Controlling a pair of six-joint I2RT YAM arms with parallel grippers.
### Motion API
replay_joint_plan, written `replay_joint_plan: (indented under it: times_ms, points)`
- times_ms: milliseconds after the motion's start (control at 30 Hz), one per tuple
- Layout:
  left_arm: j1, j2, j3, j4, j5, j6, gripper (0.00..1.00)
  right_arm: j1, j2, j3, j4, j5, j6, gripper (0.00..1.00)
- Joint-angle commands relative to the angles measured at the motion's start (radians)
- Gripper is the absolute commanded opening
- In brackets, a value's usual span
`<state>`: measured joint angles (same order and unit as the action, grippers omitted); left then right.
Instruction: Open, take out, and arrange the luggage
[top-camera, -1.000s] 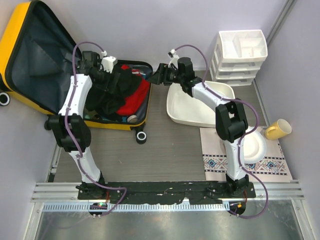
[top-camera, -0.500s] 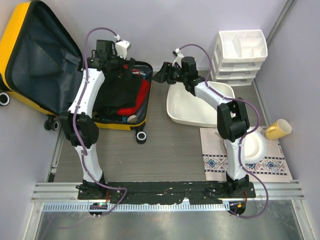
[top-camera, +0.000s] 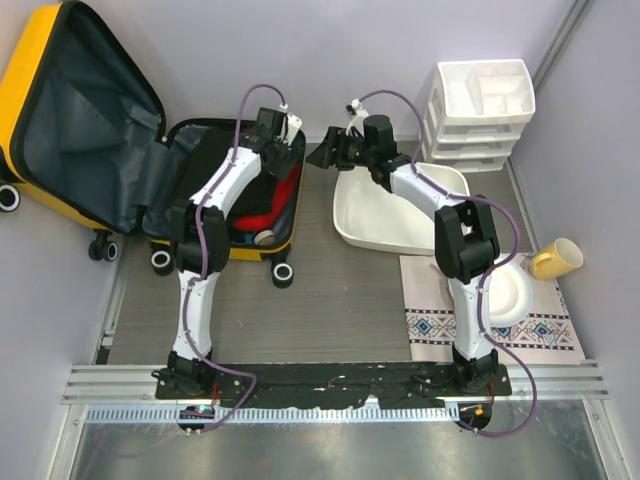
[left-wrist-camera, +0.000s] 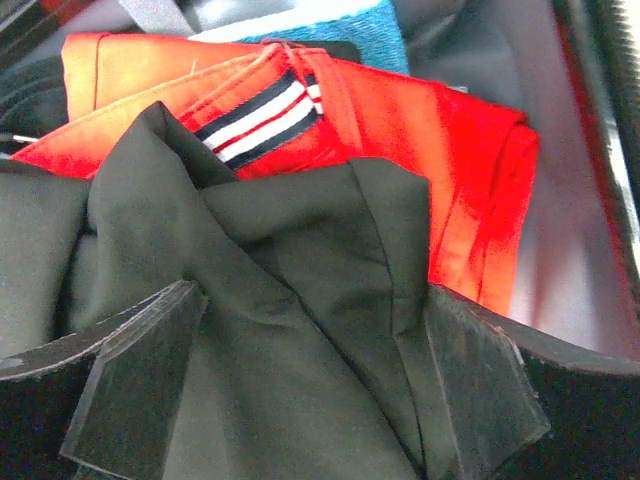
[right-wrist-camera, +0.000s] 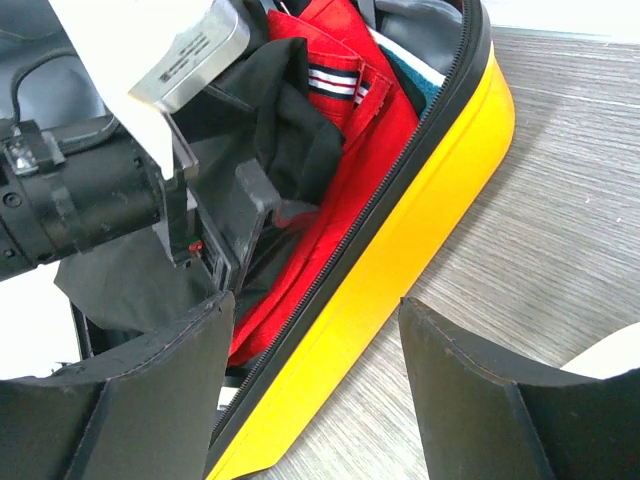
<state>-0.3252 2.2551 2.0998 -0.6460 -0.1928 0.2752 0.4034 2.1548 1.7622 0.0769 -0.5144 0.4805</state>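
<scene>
The yellow luggage (top-camera: 80, 130) lies open at the far left, its lid leaning back against the wall and its yellow side (right-wrist-camera: 420, 230) facing the right arm. In its base a black garment (left-wrist-camera: 300, 300) covers a red garment (left-wrist-camera: 440, 150) with a striped waistband. My left gripper (top-camera: 272, 150) hangs over the base's far right corner. It (left-wrist-camera: 310, 400) is open, and the black cloth lies loose between its fingers. My right gripper (top-camera: 318, 152) hovers just right of the case. It (right-wrist-camera: 310, 390) is open above the zipper rim and holds nothing.
A white basin (top-camera: 400, 210) sits under the right arm. A white drawer organizer (top-camera: 480, 105) stands at the back right. A yellow mug (top-camera: 555, 260) and a white plate (top-camera: 510, 290) rest by a patterned mat (top-camera: 530, 330). Walls close in on the left and right.
My left arm swung right from the middle of the case to its far right corner. Its jaws widened, and the lifted black garment dropped back into the base. The right arm barely moved.
</scene>
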Motion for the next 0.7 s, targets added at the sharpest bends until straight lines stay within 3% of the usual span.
replay_joint_plan:
  times_ms: [0,33,200,233,333,500,667]
  points:
    - [0.025,0.006,0.074,0.059,-0.088,0.001,0.91,-0.008,-0.072,-0.006,0.017,0.013,-0.026,0.73]
    - [0.031,-0.003,0.066,0.059,-0.074,-0.02,0.79,-0.009,-0.073,-0.004,0.017,0.013,-0.028,0.73]
    - [0.044,-0.144,-0.046,0.106,-0.022,0.002,0.48,-0.009,-0.076,-0.003,0.018,0.002,-0.031,0.73]
    - [0.051,-0.166,-0.094,0.114,-0.005,0.01,0.33,-0.009,-0.076,0.002,0.018,0.001,-0.031,0.73]
    - [0.074,-0.247,-0.174,0.123,0.068,0.019,0.0,-0.009,-0.067,0.011,0.027,-0.007,-0.02,0.73]
    - [0.089,-0.397,-0.398,0.209,0.19,0.123,0.0,-0.009,-0.026,0.058,0.06,-0.039,0.032,0.73]
    - [0.094,-0.616,-0.651,0.391,0.413,0.255,0.0,-0.005,0.017,0.095,0.141,-0.102,0.139,0.74]
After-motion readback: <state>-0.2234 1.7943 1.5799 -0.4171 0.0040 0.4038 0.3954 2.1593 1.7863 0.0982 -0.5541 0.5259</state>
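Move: A fold of the black garment already stands between the left hand's open fingers, level with them and only about 1 cm below; the garment's bulk lies roughly 8 cm to the left, 2 cm back and 3 cm below. The red garment lies some 4 cm to the right, level ahead and 3 cm below; the blue cloth about 7 cm ahead, 3 cm right and 4 cm below. From the right hand that fold lies roughly 11 cm left, level ahead and 7 cm below. The black garment's upstanding fold is pinched by the left fingers, which shut from wide open almost in place. The left hand then pulls up and back about 6 cm each way while drifting some 4 cm left, away from the suitcase's right wall, fingertips tilting up slightly and keeping hold. ##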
